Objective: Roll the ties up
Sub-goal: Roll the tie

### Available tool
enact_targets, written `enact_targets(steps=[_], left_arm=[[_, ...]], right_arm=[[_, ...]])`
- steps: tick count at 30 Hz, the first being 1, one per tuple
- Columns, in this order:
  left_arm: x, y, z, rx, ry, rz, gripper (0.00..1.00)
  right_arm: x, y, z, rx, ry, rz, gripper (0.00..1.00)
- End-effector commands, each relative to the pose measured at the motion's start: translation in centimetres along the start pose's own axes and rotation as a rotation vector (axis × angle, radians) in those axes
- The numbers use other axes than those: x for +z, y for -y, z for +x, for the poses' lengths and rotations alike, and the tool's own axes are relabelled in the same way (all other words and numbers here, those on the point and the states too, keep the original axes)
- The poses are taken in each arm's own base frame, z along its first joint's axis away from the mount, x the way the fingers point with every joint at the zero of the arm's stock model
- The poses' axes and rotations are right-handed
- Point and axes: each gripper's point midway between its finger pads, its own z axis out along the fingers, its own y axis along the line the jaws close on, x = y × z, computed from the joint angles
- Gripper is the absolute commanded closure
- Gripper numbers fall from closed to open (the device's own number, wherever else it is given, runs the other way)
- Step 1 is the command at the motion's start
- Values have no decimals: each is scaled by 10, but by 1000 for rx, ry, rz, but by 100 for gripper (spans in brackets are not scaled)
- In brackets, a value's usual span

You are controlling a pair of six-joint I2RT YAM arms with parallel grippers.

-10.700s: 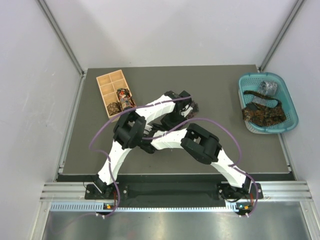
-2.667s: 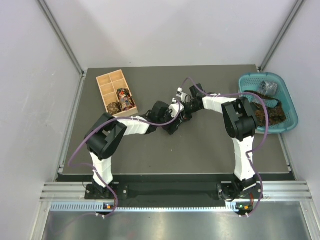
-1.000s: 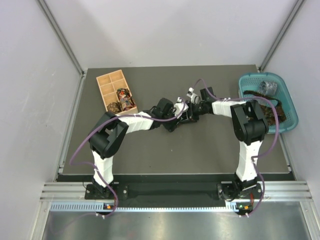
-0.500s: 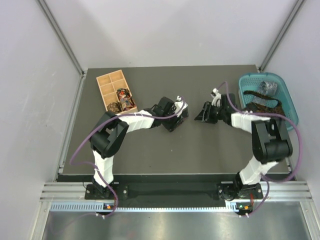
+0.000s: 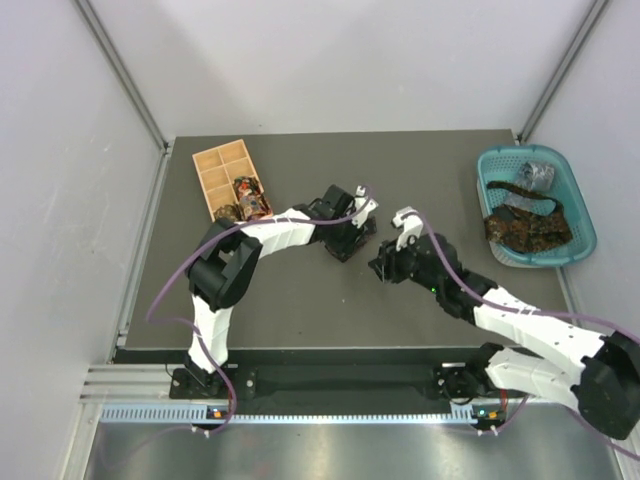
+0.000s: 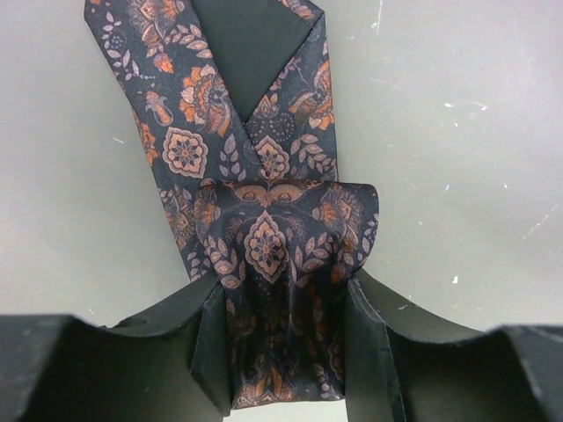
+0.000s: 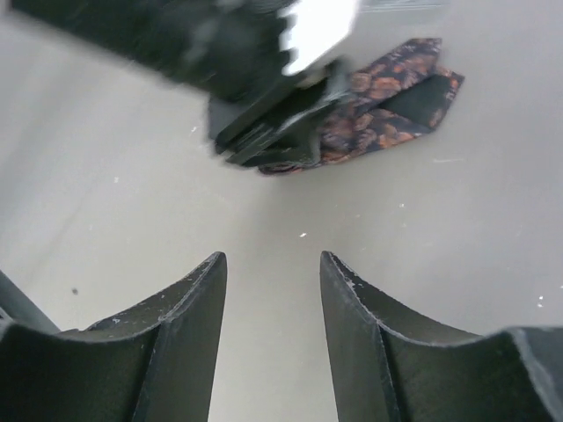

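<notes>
A dark tie (image 6: 264, 149) with an orange paisley pattern lies on the grey table, its pointed end flat and its near part rolled into a coil (image 6: 286, 237). My left gripper (image 6: 286, 294) is shut on that coil, one finger on each side. From above, the left gripper (image 5: 348, 238) sits mid-table and hides most of the tie. My right gripper (image 7: 273, 259) is open and empty, a short way back from the tie (image 7: 387, 110), and shows from above (image 5: 383, 265) to the right of the left one.
A tan wooden compartment box (image 5: 215, 160) at the back left holds two rolled ties (image 5: 247, 195). A teal basket (image 5: 520, 150) at the right edge holds a dark orange-speckled tie (image 5: 525, 228) and a grey one (image 5: 538, 176).
My right gripper has let go at the tie and lifted up, moving slightly to the right. The left gripper stays shut on the coil.
</notes>
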Motion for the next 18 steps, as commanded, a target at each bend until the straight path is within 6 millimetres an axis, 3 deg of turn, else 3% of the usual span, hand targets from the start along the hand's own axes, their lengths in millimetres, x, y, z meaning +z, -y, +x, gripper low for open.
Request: enact_targets(steps=[1,3,4,6,7,9,10,11,12,13,14,15,18], left_arm=[[1,11,73,-92,-293,43,68],[-2,10,81,-108,-340,32,69],[-3,10,85,-113,-360,29,69],[-7,11,93,-132,-403,18,69],[-9,12,95,-138,-410,17,69],[-11,14,98,-144,-426,6,69],[-14,15,101,-148,-442,3,69],[-16,14,103,-154,-455,-11,69],[-18,14,103,-156,-460,-16,69],[-21,15,108,-158,-481,-18,69],[-23,15,109,-162,-489,-26,70],[-25,14,109,-160,-494,-35,70],[-32,17,116,-170,-532,-33,70]], right_arm=[[-9,-4,1,-135,52,109,53],[-8,-12,5,-198,43,121,53],[-7,-32,5,-233,42,87,52],[1,-36,15,-329,-10,126,51],[2,-58,10,-376,-6,101,51],[14,-59,27,-515,-92,163,50],[17,-81,18,-549,-77,151,50],[21,-79,15,-632,-85,207,50],[31,-77,35,-713,-161,239,50],[37,-94,25,-740,-146,241,50],[41,-92,23,-779,-153,301,50],[54,-89,39,-851,-208,332,49],[77,-95,31,-937,-235,430,48]])
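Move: The tie's rolled end is already pinched between the left fingers, about 1 cm below the left hand point, with the flat tail lying some 4 cm ahead and 4 cm to the right of it. From the right hand the rolled end lies about 8 cm ahead, 8 cm left and 12 cm down, the tail about 12 cm ahead and 4 cm left. The left gripper's body stands roughly 13 cm left and 5 cm ahead of the right hand, 4 cm lower. The right hand, empty and still half open, swings left by some 13 cm around the near side of the held roll, first drawing back about 5 cm and then easing slightly forward, sinking about 4 cm while its wrist rolls some 45 degrees, left side dropping. Meanwhile the left fingers keep their pinch on the rolled end close to the table, and that hand creeps about 1 cm left and back, turning slightly counter-clockwise. ##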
